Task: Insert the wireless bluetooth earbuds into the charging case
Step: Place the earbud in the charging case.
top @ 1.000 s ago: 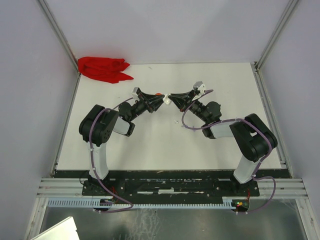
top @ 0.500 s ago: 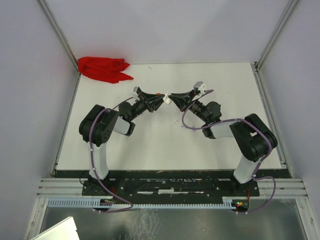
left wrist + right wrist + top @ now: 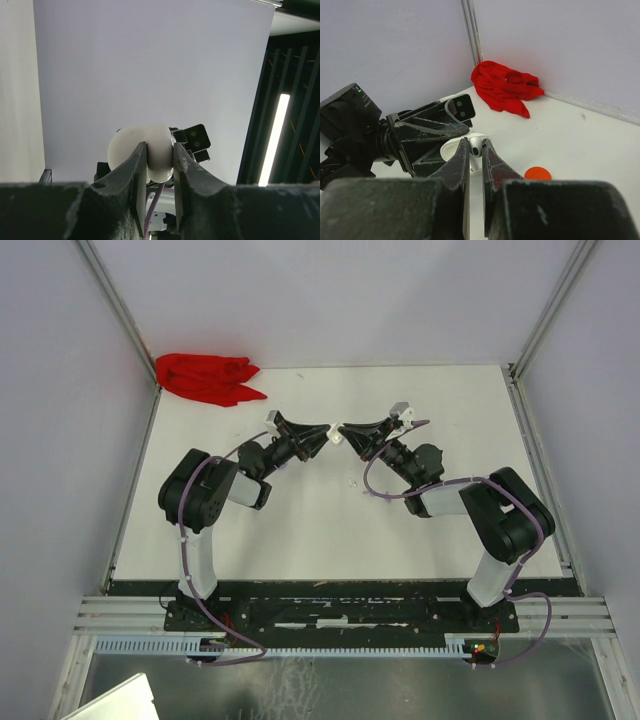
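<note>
My left gripper (image 3: 160, 147) is shut on the white rounded charging case (image 3: 127, 147) and holds it up off the table. In the right wrist view, my right gripper (image 3: 475, 145) pinches a whitish earbud (image 3: 475, 148) between its fingertips, stem pointing down, right at the case (image 3: 449, 150). From the top camera, the left gripper (image 3: 322, 432) and right gripper (image 3: 345, 430) meet tip to tip over the table's far middle, with a white speck (image 3: 336, 438) between them. Whether the case's lid is open, I cannot tell.
A crumpled red cloth (image 3: 205, 377) lies in the far left corner by the wall. An orange round disc (image 3: 537, 173) sits on the white table below the grippers. A tiny whitish piece (image 3: 352, 482) lies on the table in front of the right arm.
The left gripper has hardly moved but now covers the orange disc in the top view. The right gripper has hardly moved.
</note>
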Robot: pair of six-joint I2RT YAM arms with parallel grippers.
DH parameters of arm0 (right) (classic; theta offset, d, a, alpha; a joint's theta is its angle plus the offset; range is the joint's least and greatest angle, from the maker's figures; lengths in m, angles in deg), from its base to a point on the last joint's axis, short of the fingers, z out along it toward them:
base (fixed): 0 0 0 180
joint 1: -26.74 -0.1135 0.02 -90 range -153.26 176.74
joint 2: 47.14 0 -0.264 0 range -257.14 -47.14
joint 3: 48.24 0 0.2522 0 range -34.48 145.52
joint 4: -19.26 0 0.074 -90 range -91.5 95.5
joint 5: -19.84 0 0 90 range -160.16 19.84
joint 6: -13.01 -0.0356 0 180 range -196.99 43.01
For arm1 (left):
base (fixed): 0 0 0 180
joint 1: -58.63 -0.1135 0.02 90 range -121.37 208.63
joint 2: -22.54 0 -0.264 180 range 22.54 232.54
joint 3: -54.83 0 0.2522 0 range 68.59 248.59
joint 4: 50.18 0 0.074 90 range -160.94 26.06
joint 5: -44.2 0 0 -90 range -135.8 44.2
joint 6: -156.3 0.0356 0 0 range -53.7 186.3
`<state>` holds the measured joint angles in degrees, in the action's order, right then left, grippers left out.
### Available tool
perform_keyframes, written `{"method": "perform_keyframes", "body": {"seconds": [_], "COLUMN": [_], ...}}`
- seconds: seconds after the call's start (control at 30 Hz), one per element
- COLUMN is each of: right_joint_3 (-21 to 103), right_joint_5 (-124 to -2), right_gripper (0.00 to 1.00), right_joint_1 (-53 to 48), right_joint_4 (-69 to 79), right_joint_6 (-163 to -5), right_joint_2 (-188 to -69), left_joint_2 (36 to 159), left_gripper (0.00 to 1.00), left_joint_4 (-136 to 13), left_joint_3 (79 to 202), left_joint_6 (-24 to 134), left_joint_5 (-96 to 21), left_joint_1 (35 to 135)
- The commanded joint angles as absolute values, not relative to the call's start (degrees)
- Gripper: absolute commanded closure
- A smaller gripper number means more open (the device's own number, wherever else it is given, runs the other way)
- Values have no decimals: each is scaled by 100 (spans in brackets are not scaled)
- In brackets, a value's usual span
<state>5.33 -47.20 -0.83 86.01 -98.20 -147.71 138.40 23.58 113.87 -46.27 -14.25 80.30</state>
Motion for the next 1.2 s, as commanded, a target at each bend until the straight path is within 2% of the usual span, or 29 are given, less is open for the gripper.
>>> {"method": "perform_keyframes", "body": {"seconds": [0.0, 0.2, 0.77, 0.9, 0.97, 1.1, 1.17], "right_joint_3": [564, 502, 575, 510, 498, 1292, 1905], "right_joint_5": [-4695, -4772, -5104, -5429, -5695, -6603, -6829], "right_gripper": [87, 77, 68, 61, 57, 53, 46], "right_joint_1": [-57, -46, 15, 86, 107, 104, 101], "right_joint_4": [8816, 8818, 8815, 8586, 7646, 3617, 1903], "right_joint_6": [-9843, -9809, -9871, -9933, -9838, -9614, -9436], "right_joint_2": [-14773, -14697, -14218, -13861, -13437, -12435, -12358], "left_joint_2": [13605, 13663, 13846, 13904, 13923, 13981, 14038], "left_gripper": [97, 97, 97, 97, 97, 97, 97], "left_joint_4": [3519, 3513, 3516, 3515, 3520, 3513, 3511], "left_joint_3": [11667, 11715, 11563, 11403, 11362, 11367, 11381], "left_joint_6": [-4897, -4904, -4723, -4611, -4558, -4472, -4439], "left_joint_5": [-1644, -1660, -1653, -1653, -1645, -1640, -1657], "left_joint_1": [8040, 8042, 8027, 8027, 8013, 7971, 7971]}}
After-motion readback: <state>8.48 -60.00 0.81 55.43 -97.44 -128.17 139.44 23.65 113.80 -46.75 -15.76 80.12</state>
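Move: The white case, pinched in the left fingers, has its middle about 2 cm to the left gripper's right and some 1 cm back. From the right gripper, whose fingers are at the white earbud in it, the case lies about 2 cm to the left and level ahead. About 18 cm below the right gripper, a loose white earbud lies some 3 cm back and 2 cm right, a purple earbud 6 cm back and 6 cm right, and the red case 15 cm ahead and 7 cm left. Open the right fingers, still at the earbud in the white case, from nearly shut to about half wide, staying almost in place at first. Then draw the right gripper away from the case, about 5 cm up and 5 cm to the right, turning some 15 degrees clockwise and letting its tips dip at the end. Keep the left grip on the case, easing it up a centimetre, then down about two. ##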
